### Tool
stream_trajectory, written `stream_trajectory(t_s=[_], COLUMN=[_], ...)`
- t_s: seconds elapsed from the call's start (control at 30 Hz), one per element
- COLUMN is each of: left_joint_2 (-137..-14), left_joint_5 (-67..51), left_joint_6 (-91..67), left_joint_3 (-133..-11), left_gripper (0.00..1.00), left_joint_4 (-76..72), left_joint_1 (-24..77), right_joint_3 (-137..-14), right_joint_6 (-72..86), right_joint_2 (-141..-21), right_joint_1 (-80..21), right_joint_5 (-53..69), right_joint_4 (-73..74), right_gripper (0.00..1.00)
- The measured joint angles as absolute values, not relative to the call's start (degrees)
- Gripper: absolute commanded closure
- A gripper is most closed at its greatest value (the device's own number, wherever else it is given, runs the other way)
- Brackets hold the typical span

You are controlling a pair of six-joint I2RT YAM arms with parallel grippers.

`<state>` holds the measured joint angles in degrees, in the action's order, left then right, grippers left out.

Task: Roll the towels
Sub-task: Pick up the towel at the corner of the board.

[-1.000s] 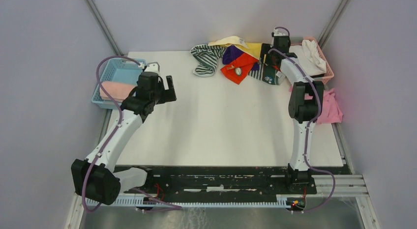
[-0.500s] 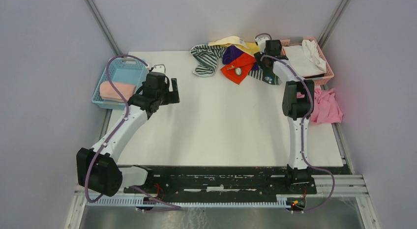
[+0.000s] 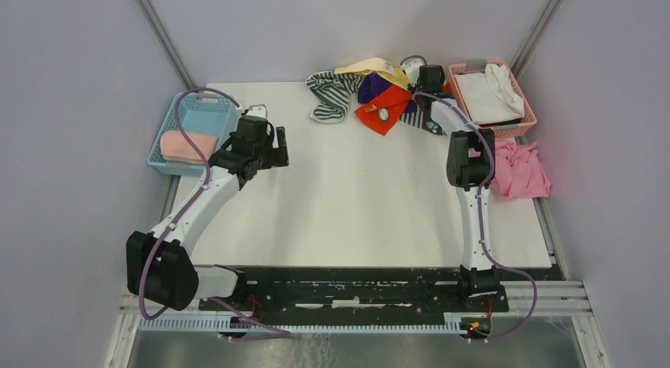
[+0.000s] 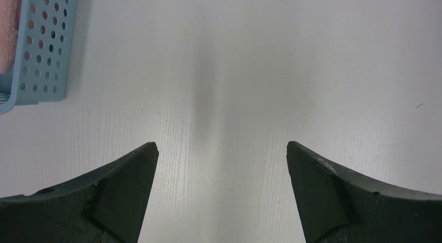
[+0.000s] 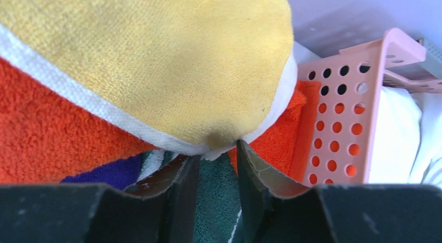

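Note:
The towels lie in a heap at the table's far edge: green-and-white striped (image 3: 330,92), pale yellow (image 3: 371,68), purple (image 3: 373,88), orange-red (image 3: 385,111) and dark green (image 3: 423,119). My right gripper (image 3: 419,88) is down at the heap's right end. In the right wrist view its jaws (image 5: 218,149) stand narrowed but still apart. The white-edged corner of the yellow towel (image 5: 172,60) sits at their tips, and dark green towel (image 5: 219,201) shows in the gap. My left gripper (image 3: 276,151) hovers wide open over bare table (image 4: 221,149), holding nothing.
A blue basket (image 3: 193,115) at the left holds a rolled pink towel (image 3: 188,145). A pink basket (image 3: 517,107) at the far right holds white cloth (image 3: 486,95). A pink cloth (image 3: 521,170) lies at the table's right edge.
My right gripper has turned and come down onto the towel heap, and its jaws have narrowed. The left arm shifted slightly right early on, then stayed still.

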<state>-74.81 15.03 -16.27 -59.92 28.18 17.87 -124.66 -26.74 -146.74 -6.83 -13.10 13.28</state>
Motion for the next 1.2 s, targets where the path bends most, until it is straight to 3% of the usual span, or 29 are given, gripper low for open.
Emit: stream_trajectory(t_s=[0.17,0.33,0.7,0.97,1.2], left_joint_2=[-75.2,-75.4,-75.3,-71.4,-66.0], left_joint_5=[15.0,15.0,15.2,16.2,16.3], left_joint_6=[-16.3,-16.3,-16.3,-16.3,-16.3], left_joint_3=[-59.9,-59.9,-59.9,-59.9,-59.9], left_gripper=[0.01,0.01,0.01,0.01,0.01], left_joint_4=[28.2,28.2,28.2,28.2,28.4], left_joint_1=[17.9,17.9,17.9,17.9,17.9], right_joint_3=[-125.6,-126.5,-126.5,-126.5,-123.1], right_joint_6=[-27.4,-27.9,-25.4,-20.8,-16.8], right_joint_2=[-147.0,-147.0,-142.1,-123.0,-104.2], right_joint_1=[-6.8,-6.9,-7.7,-13.8,-28.1], right_joint_5=[-14.5,-15.7,-15.5,-13.0,-6.3], right_joint_4=[11.2,10.4,11.6,11.7,11.1], right_gripper=[0.72,0.99,1.0,1.0,1.0])
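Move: The near-right corner of the yellow towel lies right at the right hand's half-open fingertips, about 1 cm ahead. From this hand the teal striped towel lies some 8 cm back and 1 cm left, the orange towel about 18 cm left and 6 cm back, and the pink basket some 22 cm right and 1 cm back. From the left hand the yellow corner is roughly 31 cm ahead, 65 cm right and 12 cm lower. The right fingers shut and pinch the yellow towel's corner while the hand eases slightly forward and up. It then sweeps fast up and away from the pile, about 45 cm in all, swinging left and then back towards the base as well, the fingertips tipping up some 40 degrees and turning counter-clockwise. The empty left hand, still open, rises about 5 cm late on. ##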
